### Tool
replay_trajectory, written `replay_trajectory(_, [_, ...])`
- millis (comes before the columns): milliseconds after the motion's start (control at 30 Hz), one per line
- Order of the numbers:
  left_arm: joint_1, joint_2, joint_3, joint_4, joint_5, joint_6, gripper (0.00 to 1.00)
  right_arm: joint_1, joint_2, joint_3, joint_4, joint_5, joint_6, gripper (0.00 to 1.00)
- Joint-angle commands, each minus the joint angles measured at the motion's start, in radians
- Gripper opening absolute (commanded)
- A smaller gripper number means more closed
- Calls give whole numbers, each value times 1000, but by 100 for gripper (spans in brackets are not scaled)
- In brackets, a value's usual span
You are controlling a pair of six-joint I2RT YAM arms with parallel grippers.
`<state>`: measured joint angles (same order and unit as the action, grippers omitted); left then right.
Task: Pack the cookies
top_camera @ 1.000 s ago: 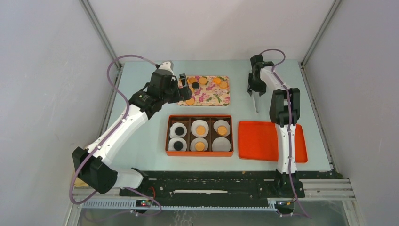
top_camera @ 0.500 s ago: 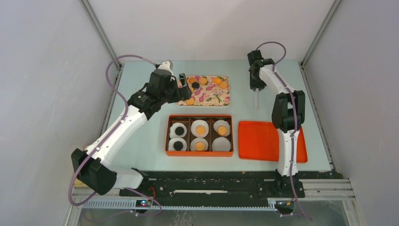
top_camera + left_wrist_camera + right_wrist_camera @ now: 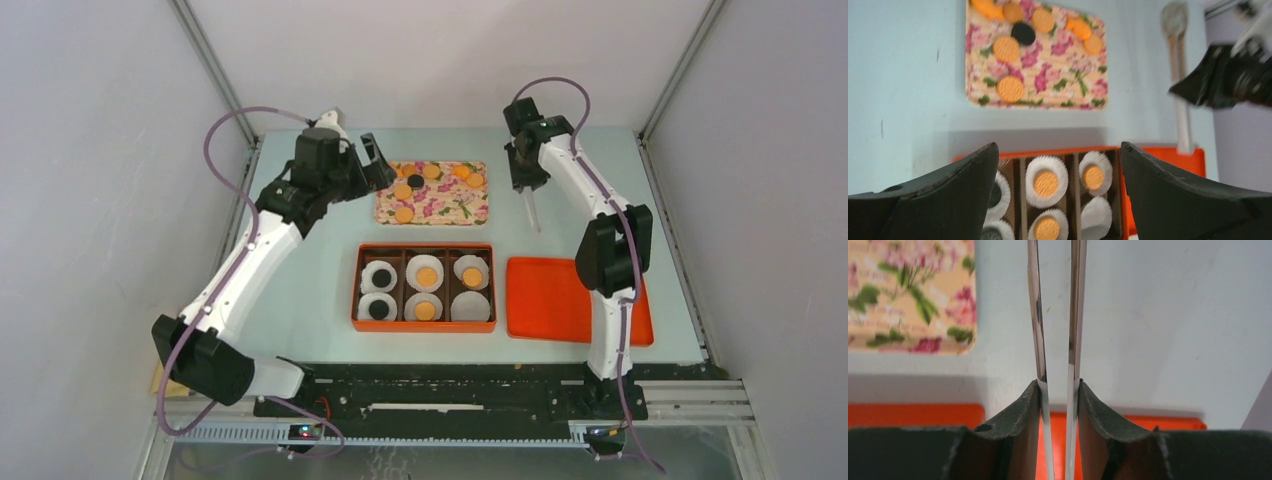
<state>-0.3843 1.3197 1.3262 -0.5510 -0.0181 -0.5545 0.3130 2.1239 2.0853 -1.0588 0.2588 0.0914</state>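
Observation:
Several orange-tan cookies (image 3: 404, 190) and one black cookie (image 3: 415, 181) lie on a floral tray (image 3: 450, 208); the left wrist view shows them too (image 3: 1006, 48). The orange box (image 3: 424, 326) holds white liners: two with black cookies at left (image 3: 379, 310), three with orange ones (image 3: 426, 274), and the near-right liner (image 3: 470, 307) is empty. My left gripper (image 3: 378, 168) is open and empty above the tray's left end (image 3: 1058, 150). My right gripper (image 3: 520, 178) is shut on metal tongs (image 3: 531, 213), right of the tray (image 3: 1059, 390).
An orange lid (image 3: 560, 300) lies right of the box. The tongs' two blades (image 3: 1035, 315) stand slightly apart over the bare table, with the tray's corner (image 3: 913, 295) to their left.
My left gripper has pulled back slightly to the left at the tray's edge, uncovering cookies there. My right arm has risen, carrying the tongs.

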Motion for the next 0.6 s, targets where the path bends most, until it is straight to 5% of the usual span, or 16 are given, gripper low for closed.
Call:
replay_trajectory(0, [21, 108, 197, 96, 57, -21, 95, 42, -178, -95, 4, -87, -22, 34])
replay_trajectory(300, [46, 433, 407, 213, 298, -120, 92, 72, -392, -333, 124, -248, -39, 31])
replay_trajectory(567, [12, 490, 405, 291, 350, -154, 92, 110, -404, -335, 151, -403, -41, 30])
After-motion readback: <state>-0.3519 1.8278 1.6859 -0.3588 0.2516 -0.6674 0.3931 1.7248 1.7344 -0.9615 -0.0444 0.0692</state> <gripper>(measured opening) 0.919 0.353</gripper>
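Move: The left hand is empty. The tongs, held by the right hand at about mid-length, lie roughly 33 cm to its right, 11 cm ahead and 12 cm lower. The flowered cookie tray is some 13 cm ahead and 13 cm right of the left hand, the cookie box 11 cm back and 12 cm right, both about 26 cm down. From the right hand the cookie tray is 19 cm left and 2 cm ahead, the box 21 cm left and 22 cm back. Forward about 12 cm and right about 8, the open left hand swings in a low arc, rising some 4 cm and sinking again, over the cookie tray towards the tongs. The right hand keeps them gripped and draws them back some 9 cm, then left and up about 6, turning roughly 15 degrees counter-clockwise, so the hands close in on each other. ##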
